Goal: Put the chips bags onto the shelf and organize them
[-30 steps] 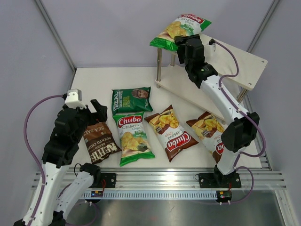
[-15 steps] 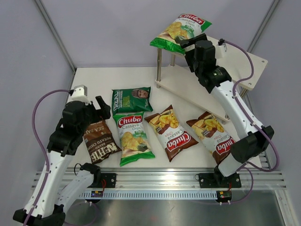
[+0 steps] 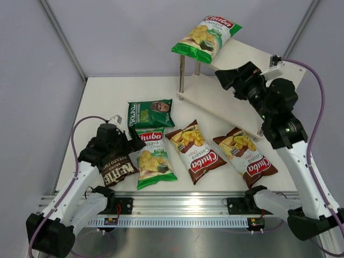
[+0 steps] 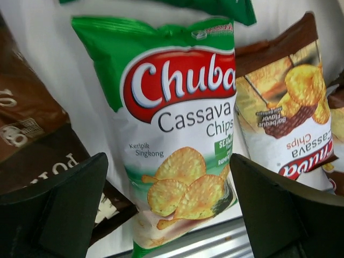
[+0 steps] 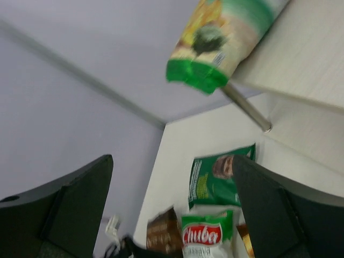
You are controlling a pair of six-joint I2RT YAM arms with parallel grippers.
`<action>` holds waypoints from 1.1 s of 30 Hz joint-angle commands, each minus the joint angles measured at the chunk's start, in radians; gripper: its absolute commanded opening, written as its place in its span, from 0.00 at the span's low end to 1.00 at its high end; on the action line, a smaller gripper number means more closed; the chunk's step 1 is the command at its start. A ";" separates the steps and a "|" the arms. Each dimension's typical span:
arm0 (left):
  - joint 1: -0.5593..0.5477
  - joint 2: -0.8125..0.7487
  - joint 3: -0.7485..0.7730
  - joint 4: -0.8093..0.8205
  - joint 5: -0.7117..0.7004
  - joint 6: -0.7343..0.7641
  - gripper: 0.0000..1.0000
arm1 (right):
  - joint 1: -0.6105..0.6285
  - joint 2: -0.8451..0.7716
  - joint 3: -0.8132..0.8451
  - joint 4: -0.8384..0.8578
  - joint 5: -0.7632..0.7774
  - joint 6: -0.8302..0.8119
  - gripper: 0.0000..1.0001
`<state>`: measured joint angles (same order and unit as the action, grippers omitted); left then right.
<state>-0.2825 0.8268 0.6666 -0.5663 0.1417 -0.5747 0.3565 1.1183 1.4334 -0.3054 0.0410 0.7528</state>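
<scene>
One green Chuba bag (image 3: 207, 35) lies on the shelf's top board (image 3: 263, 64), overhanging its left end; it also shows in the right wrist view (image 5: 226, 37). My right gripper (image 3: 226, 76) is open and empty, in the air beside the shelf, right of that bag. On the table lie the portrait bag (image 3: 150, 113), the second green Chuba bag (image 3: 153, 158), two brown-red Chuba bags (image 3: 196, 150) (image 3: 247, 156) and the Kettle bag (image 3: 115, 166). My left gripper (image 3: 129, 142) is open, low over the green Chuba bag (image 4: 177, 129), with the Kettle bag (image 4: 32, 145) at its left.
The shelf's lower board (image 3: 215, 99) is bare and lies on the table; metal posts (image 3: 181, 75) hold up the top board. Grey walls enclose the table on three sides. An aluminium rail (image 3: 183, 204) runs along the near edge.
My right gripper has drawn back to the right, away from the green bag on the top board. My left arm has dropped and moved right, over the green bag on the table.
</scene>
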 commanded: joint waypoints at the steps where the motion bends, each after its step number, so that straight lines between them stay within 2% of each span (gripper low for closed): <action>1: 0.000 0.015 -0.041 0.141 0.119 -0.057 0.99 | -0.004 -0.104 -0.111 0.078 -0.386 -0.194 0.99; 3: 0.000 0.029 -0.079 0.164 0.125 -0.066 0.99 | -0.004 -0.132 -0.134 0.060 -0.510 -0.246 0.99; 4: 0.000 0.038 -0.090 0.170 0.125 -0.073 0.99 | -0.005 -0.155 -0.152 0.040 -0.623 -0.260 0.99; 7: 0.000 0.064 -0.145 0.206 0.134 -0.082 0.99 | -0.004 -0.204 -0.204 0.058 -0.777 -0.254 1.00; 15: 0.000 0.129 -0.266 0.396 0.237 -0.100 0.99 | -0.005 -0.285 -0.329 0.231 -0.963 -0.161 1.00; 21: 0.002 0.201 -0.315 0.506 0.266 -0.122 0.91 | -0.005 -0.276 -0.369 0.337 -1.015 -0.107 0.99; 24: 0.002 0.224 -0.349 0.591 0.298 -0.140 0.77 | -0.005 -0.272 -0.379 0.350 -1.011 -0.098 0.99; 25: 0.002 0.227 -0.352 0.612 0.300 -0.142 0.62 | -0.004 -0.272 -0.383 0.348 -1.003 -0.096 1.00; 26: 0.000 0.221 -0.360 0.620 0.303 -0.149 0.56 | -0.004 -0.272 -0.386 0.344 -0.994 -0.098 1.00; 29: 0.002 0.167 -0.369 0.632 0.288 -0.171 0.41 | -0.005 -0.273 -0.403 0.319 -0.957 -0.105 0.99; 31: 0.000 0.126 -0.377 0.632 0.274 -0.200 0.36 | -0.004 -0.275 -0.419 0.272 -0.909 -0.118 0.99; 32: 0.000 0.104 -0.381 0.634 0.266 -0.214 0.26 | -0.005 -0.276 -0.429 0.258 -0.885 -0.125 0.99; 33: 0.002 0.060 -0.387 0.643 0.266 -0.238 0.23 | -0.005 -0.275 -0.450 0.234 -0.836 -0.125 1.00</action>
<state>-0.2825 0.9516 0.3126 0.0624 0.4492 -0.7765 0.3531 0.8471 1.0145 -0.0364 -0.8909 0.6365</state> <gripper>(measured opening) 0.429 0.993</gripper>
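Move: The green-and-white Chuba bag is to the left gripper's right by about 6 cm, 4 cm back towards the base and roughly 10 cm below. The brown bag lies about 15 cm to the left of it, the barbecue bag 16 cm to the right and 2 cm farther out; the dark green bag is 16 cm beyond it. From the right hand, this Chuba bag is around 16 cm back, 21 cm left and 42 cm down. Lower the open left gripper about 8 cm and ease it right onto the green-and-white Chuba bag, tilting its left side down some 20 degrees; close the fingers across the bag's middle to pinch it, then start lifting, still edging right. Meanwhile draw the open, empty right gripper back from the shelf, left and slightly down, turning it counter-clockwise towards that bag. ##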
